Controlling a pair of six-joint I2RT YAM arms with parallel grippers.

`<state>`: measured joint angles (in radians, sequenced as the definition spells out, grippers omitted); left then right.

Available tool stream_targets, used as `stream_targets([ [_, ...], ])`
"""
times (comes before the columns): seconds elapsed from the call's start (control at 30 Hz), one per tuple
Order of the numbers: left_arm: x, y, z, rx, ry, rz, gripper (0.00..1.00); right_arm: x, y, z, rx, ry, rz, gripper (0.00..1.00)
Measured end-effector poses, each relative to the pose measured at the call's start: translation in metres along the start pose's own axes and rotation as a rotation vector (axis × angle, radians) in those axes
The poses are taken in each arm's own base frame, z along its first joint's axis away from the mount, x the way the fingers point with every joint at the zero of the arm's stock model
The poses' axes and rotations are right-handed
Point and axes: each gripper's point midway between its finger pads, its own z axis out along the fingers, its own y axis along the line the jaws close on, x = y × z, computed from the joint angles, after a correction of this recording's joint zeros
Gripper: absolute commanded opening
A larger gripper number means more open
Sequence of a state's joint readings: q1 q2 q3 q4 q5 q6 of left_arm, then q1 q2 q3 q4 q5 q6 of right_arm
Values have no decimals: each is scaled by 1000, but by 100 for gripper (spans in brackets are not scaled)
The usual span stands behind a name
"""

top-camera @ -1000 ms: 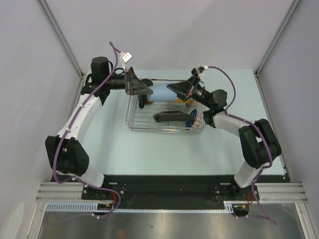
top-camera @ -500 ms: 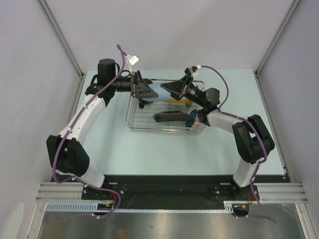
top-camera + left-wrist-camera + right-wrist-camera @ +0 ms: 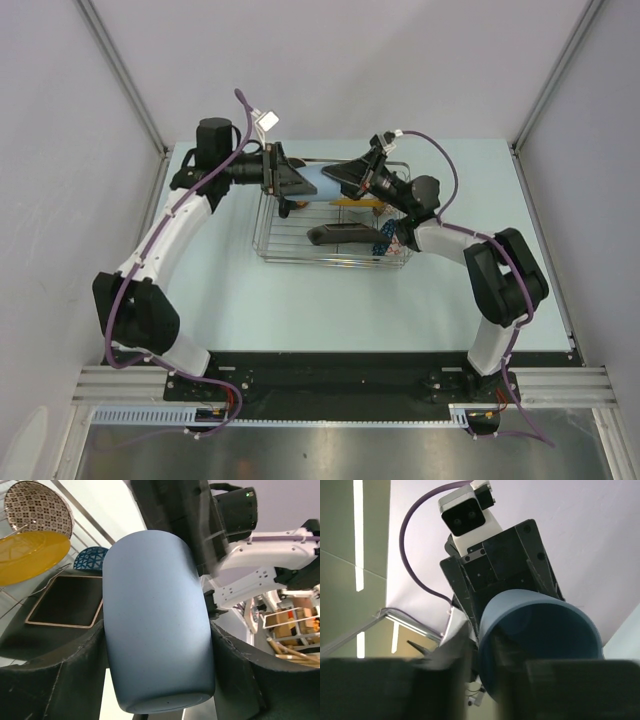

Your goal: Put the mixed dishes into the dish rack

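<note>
My left gripper (image 3: 303, 183) is shut on the light-blue handleless cup (image 3: 322, 184) and holds it on its side above the dish rack (image 3: 300, 252). In the left wrist view the cup (image 3: 155, 605) fills the space between both fingers (image 3: 60, 680). My right gripper (image 3: 340, 178) meets the cup's open end. In the right wrist view one finger (image 3: 395, 690) is outside the cup (image 3: 540, 630) and the other is inside, opening at its rim. The rack holds the dark square plate (image 3: 65, 602), the blue patterned bowl (image 3: 90, 557) and the pinkish-beige patterned bowl (image 3: 37, 505).
A yellow round dish face (image 3: 30, 550) stands by the patterned bowl in the rack. A dark piece (image 3: 285, 207) sits at the rack's left end under my left gripper. The light-blue table (image 3: 230, 290) is bordered by grey walls with metal posts.
Over the last second both grippers moved closer together above the rack, and the right gripper stayed at the cup's open end. In the last half second the left gripper closed on the cup.
</note>
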<state>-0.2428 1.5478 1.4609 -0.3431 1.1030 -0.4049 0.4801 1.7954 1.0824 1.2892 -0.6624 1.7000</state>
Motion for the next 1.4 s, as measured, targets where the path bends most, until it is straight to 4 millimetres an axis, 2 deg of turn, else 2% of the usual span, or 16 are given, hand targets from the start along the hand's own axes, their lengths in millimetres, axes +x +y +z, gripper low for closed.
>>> stream_targets([
  [0.03, 0, 0, -1, -10, 2, 7, 0, 0, 1, 0, -1, 2, 0, 49],
  [0.07, -1, 1, -2, -22, 2, 17, 0, -2, 2, -1, -2, 3, -6, 65],
  [0.17, -7, 5, -8, -92, 0, 60, 0, -4, 2, -6, 5, 24, -23, 99],
  [0.27, -20, 10, -20, -209, -4, 133, 0, -17, 3, -19, 38, 26, -54, 100],
  [0.4, -34, 25, -40, -389, -1, 242, 0, -44, 12, -56, 111, -24, -103, 100],
  [0.5, -31, 52, -56, -548, 46, 283, 0, -60, 25, -83, 165, -74, -169, 100],
  [0.6, -23, 84, -65, -656, 133, 280, 0, -60, 39, -97, 224, -92, -243, 100],
  [0.67, -15, 112, -66, -714, 210, 269, 0, -53, 53, -103, 263, -92, -312, 100],
  [0.8, 21, 165, -68, -785, 392, 209, 0, -40, 76, -115, 310, -93, -441, 100],
  [0.93, 59, 199, -69, -796, 563, 149, 0, -31, 78, -127, 373, -89, -497, 100],
  [1.07, 79, 203, -68, -769, 661, 142, 0, -30, 62, -138, 450, -86, -476, 100],
  [1.17, 84, 200, -67, -757, 698, 168, 0, -31, 52, -144, 489, -87, -457, 100],
  [1.4, 91, 202, -67, -763, 767, 242, 0, -30, 45, -149, 519, -80, -448, 100],
])
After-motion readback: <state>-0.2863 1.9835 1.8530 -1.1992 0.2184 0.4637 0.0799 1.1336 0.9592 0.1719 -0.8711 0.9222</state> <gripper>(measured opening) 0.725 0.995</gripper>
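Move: The left hand already grips the blue cup; the free spot for it in the rack's near-left corner lies some 6 cm ahead, 11 cm left and 25 cm below. From that spot the dark mug stands about 8 cm farther out and 4 cm right, the black dish 15 cm right and 3 cm nearer. The right hand, still at the rim, has the cup's middle about 4 cm to its left and 2 cm lower. The right hand spreads its fingers wide, comes free of the cup's rim and backs off about 15 cm to the right, tipping its upward-pointing fingers down towards level. Keeping the cup between its fingers, the left hand swings left and forward, then lowers steeply, about 19 cm down in all, rolling some 60 degrees so that its fingers turn from pointing right to pointing down and the cup goes mouth first towards the gap on the near side of the mug, with the last few centimetres slow and slightly back. ##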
